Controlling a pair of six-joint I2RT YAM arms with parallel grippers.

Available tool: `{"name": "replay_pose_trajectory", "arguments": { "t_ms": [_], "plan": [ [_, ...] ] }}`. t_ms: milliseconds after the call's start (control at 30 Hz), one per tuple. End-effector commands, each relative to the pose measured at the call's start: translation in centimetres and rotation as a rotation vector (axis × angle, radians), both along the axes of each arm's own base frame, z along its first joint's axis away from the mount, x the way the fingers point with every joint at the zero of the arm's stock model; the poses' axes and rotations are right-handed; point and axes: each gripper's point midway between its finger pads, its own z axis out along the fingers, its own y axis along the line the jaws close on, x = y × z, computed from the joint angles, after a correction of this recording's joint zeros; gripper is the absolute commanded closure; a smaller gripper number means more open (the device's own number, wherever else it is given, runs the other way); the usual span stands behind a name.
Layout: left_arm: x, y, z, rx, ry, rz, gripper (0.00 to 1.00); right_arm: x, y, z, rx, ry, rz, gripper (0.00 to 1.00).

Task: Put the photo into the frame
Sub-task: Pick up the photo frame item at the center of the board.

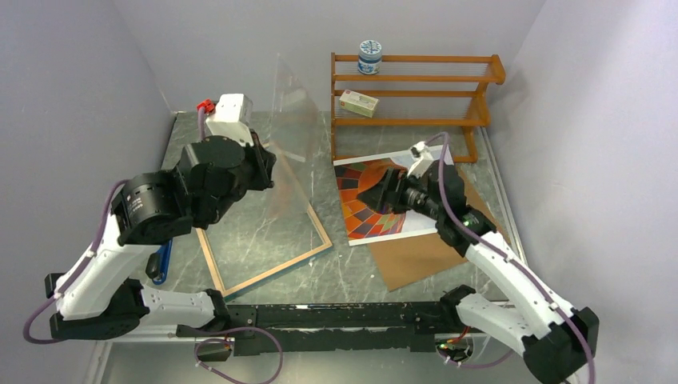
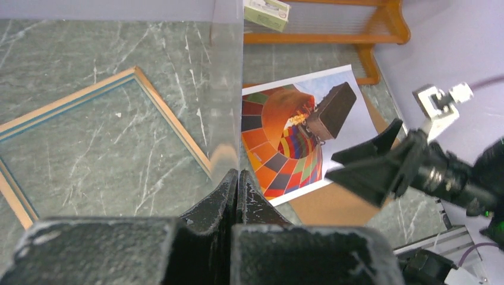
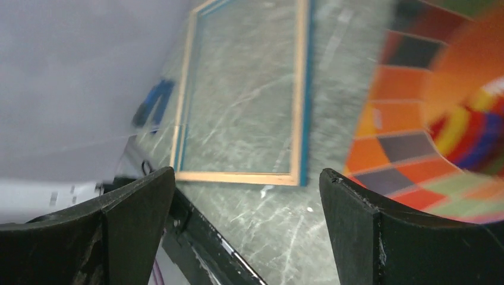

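Note:
The frame point(image 1: 320, 233) lies flat on the table with its wood-coloured back up; it also shows in the left wrist view point(image 2: 172, 119) and the right wrist view point(image 3: 300, 107). Its opening shows bare table. My left gripper point(image 1: 268, 170) is shut on the upper edge of a clear pane point(image 1: 292, 112), held upright above the frame's right side; the fingers point(image 2: 224, 193) pinch it point(image 2: 226, 89). The photo point(image 1: 364, 222) lies face up on the brown backing board point(image 1: 424, 258), right of the frame. My right gripper point(image 1: 371, 194) is open and empty, low over the photo's left part point(image 3: 440, 119).
An orange-brown shelf rack point(image 1: 416, 80) stands at the back right, holding a blue-white jar point(image 1: 369, 57) and a small box point(image 1: 358, 102). A blue object point(image 1: 162, 262) lies at the left under my left arm. Walls close in on both sides.

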Motion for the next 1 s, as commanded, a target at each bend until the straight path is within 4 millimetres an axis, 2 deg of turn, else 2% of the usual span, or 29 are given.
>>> {"name": "replay_pose_trajectory", "arguments": {
  "t_ms": [0,233,467,633,800,967],
  "plan": [
    [-0.1,2.1,2.5,-0.052,-0.020,0.080,0.97,-1.4,3.7,7.8,-0.024,-0.527,0.144,0.04],
    [-1.1,2.7,2.0,-0.099,0.039,0.083,0.97,-1.9,8.1,10.0,-0.124,-0.774,0.113,0.04],
    [-0.9,2.9,1.2,-0.090,0.070,0.128,0.97,-6.3,11.5,11.3,-0.193,-0.944,0.129,0.04],
    [-0.7,3.1,0.9,-0.089,0.068,0.155,0.97,-8.9,14.0,10.1,-0.215,-0.898,0.133,0.03],
    [-0.3,3.7,0.9,-0.095,0.056,0.206,0.98,-10.6,16.1,9.8,-0.259,-0.795,0.088,0.03],
    [0.6,6.1,1.4,-0.101,-0.013,0.348,0.97,-12.9,17.4,9.7,-0.226,-0.671,0.078,0.03]
  ]
}}
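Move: The clear sheet already hangs from the closed left fingers, its middle about 14 cm ahead of the left hand, 5 cm right and 8 cm lower. From the open right hand it is some 9 cm ahead, 15 cm left and 13 cm up. The frame lies about 30 cm left and 4 cm ahead of the right hand, the photo some 11 cm ahead and 10 cm right, both roughly 22 cm below. The clear sheet stays pinched in the left hand, which drifts about 4 cm left and turns some 10 degrees counter-clockwise. Wide open and empty, the right hand leaves the air above the photo, swinging some 18 cm left, 13 cm back and 7 cm up towards the sheet's near lower edge, fingertips tilting up roughly 50 degrees to about level. ##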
